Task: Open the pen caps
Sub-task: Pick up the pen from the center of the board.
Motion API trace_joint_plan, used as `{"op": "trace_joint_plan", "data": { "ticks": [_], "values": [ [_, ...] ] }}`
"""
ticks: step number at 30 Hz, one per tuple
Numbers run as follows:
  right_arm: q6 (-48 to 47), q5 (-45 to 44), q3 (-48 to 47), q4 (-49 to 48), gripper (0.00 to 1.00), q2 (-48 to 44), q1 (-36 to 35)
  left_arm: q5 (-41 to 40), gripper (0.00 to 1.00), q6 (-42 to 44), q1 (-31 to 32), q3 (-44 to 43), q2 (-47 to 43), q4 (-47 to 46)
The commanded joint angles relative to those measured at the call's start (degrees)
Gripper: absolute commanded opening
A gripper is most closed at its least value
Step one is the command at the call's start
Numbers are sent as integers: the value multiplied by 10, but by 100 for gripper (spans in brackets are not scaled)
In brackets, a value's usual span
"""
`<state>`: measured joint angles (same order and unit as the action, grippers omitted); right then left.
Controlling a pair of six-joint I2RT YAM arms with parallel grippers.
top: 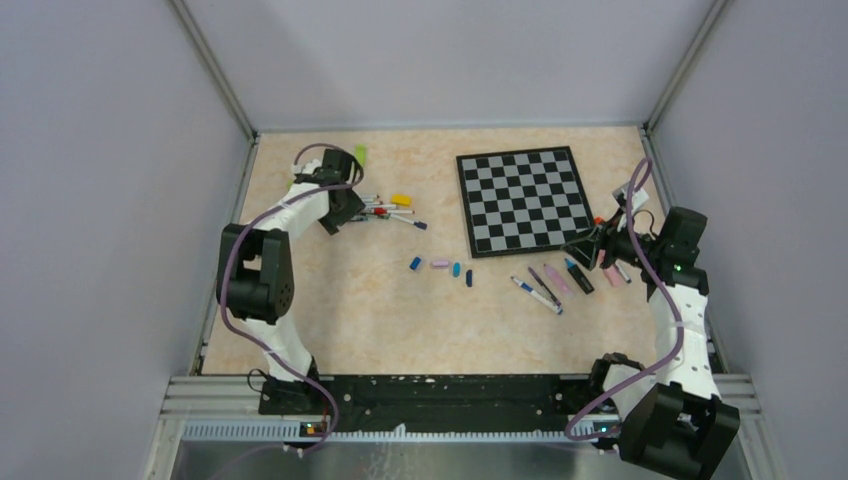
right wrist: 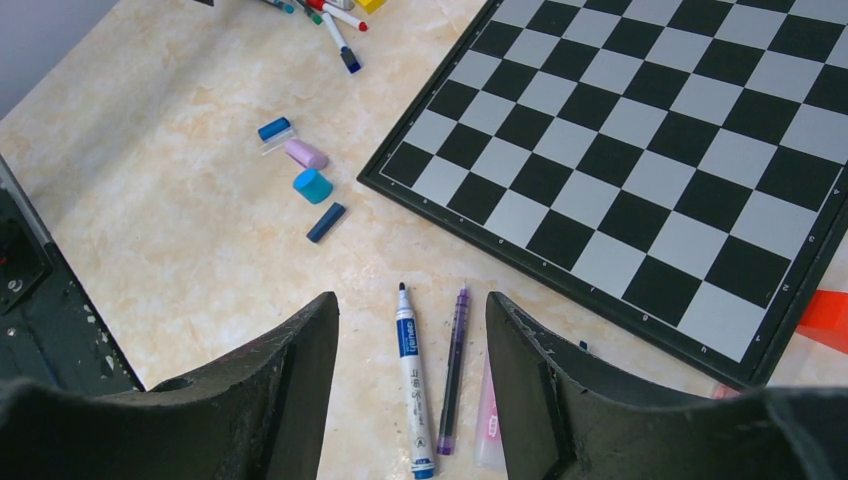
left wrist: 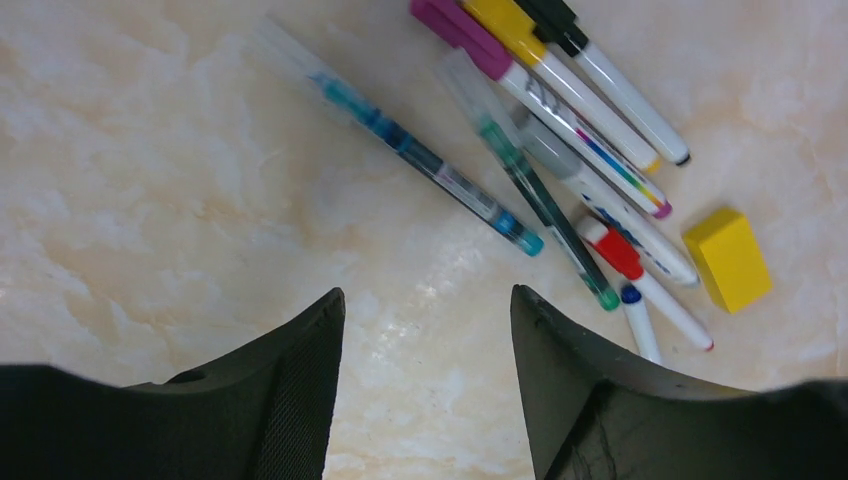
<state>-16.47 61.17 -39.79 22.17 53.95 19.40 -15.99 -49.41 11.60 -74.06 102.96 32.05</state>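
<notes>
A cluster of pens (left wrist: 560, 150) lies at the back left, several with pink, yellow, black and red caps on. My left gripper (left wrist: 428, 300) hovers open just short of them, with only bare table between its fingers. In the top view it (top: 345, 215) sits at the left end of that cluster (top: 388, 208). Loose pen caps, blue (right wrist: 273, 129), pink (right wrist: 306, 154), cyan (right wrist: 313, 186) and dark blue (right wrist: 326, 222), lie mid-table (top: 440, 265). My right gripper (right wrist: 412, 300) is open above an uncapped white marker (right wrist: 410, 375) and a purple pen (right wrist: 453, 370), holding nothing.
The chessboard (top: 522, 200) lies at the back right, its near corner close to my right gripper (top: 590, 243). A yellow block (left wrist: 728, 258) sits beside the left pens and a green block (top: 360, 155) behind them. More pens (top: 560, 280) lie right of centre. Walls enclose the table.
</notes>
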Motion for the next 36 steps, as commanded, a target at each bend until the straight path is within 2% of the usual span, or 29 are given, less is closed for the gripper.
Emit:
{"op": "trace_joint_plan", "data": {
  "ticks": [1, 9, 17, 36],
  "values": [
    [-12, 13, -13, -12, 55, -13, 0, -27, 64, -61, -18, -42, 21, 44],
    [-14, 13, -13, -9, 55, -16, 1, -54, 54, -72, -26, -119, 87, 105],
    [-16, 12, -13, -8, 55, -17, 0, -51, 46, -60, -30, -138, 110, 100],
    [-23, 4, -12, -4, 55, -16, 0, -32, 45, -46, -35, -176, 154, 110]
  ]
}}
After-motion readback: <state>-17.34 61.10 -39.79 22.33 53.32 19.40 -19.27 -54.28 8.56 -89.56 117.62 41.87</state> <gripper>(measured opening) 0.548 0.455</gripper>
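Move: The teal pen lies crosswise about 4 cm ahead of the left hand, 3 cm to its left and some 6 cm below. From that hand, on the same table level, the green pen is 6 cm ahead and 2 cm right, the purple marker 8 cm straight ahead, and the yellow block 8 cm ahead and 9 cm right. From the idle right hand, the teal pen is roughly 18 cm ahead, 48 cm left and 18 cm down. Towards the teal pen at the left edge of the pile, the empty left hand swings quickly left, then works forward and down more slowly, about 5 cm in all. Its wrist turns some 10 degrees counter-clockwise and tips slightly steeper early on, while the fingers narrow from two-thirds open to just under half and stay open, with no touch visible. ##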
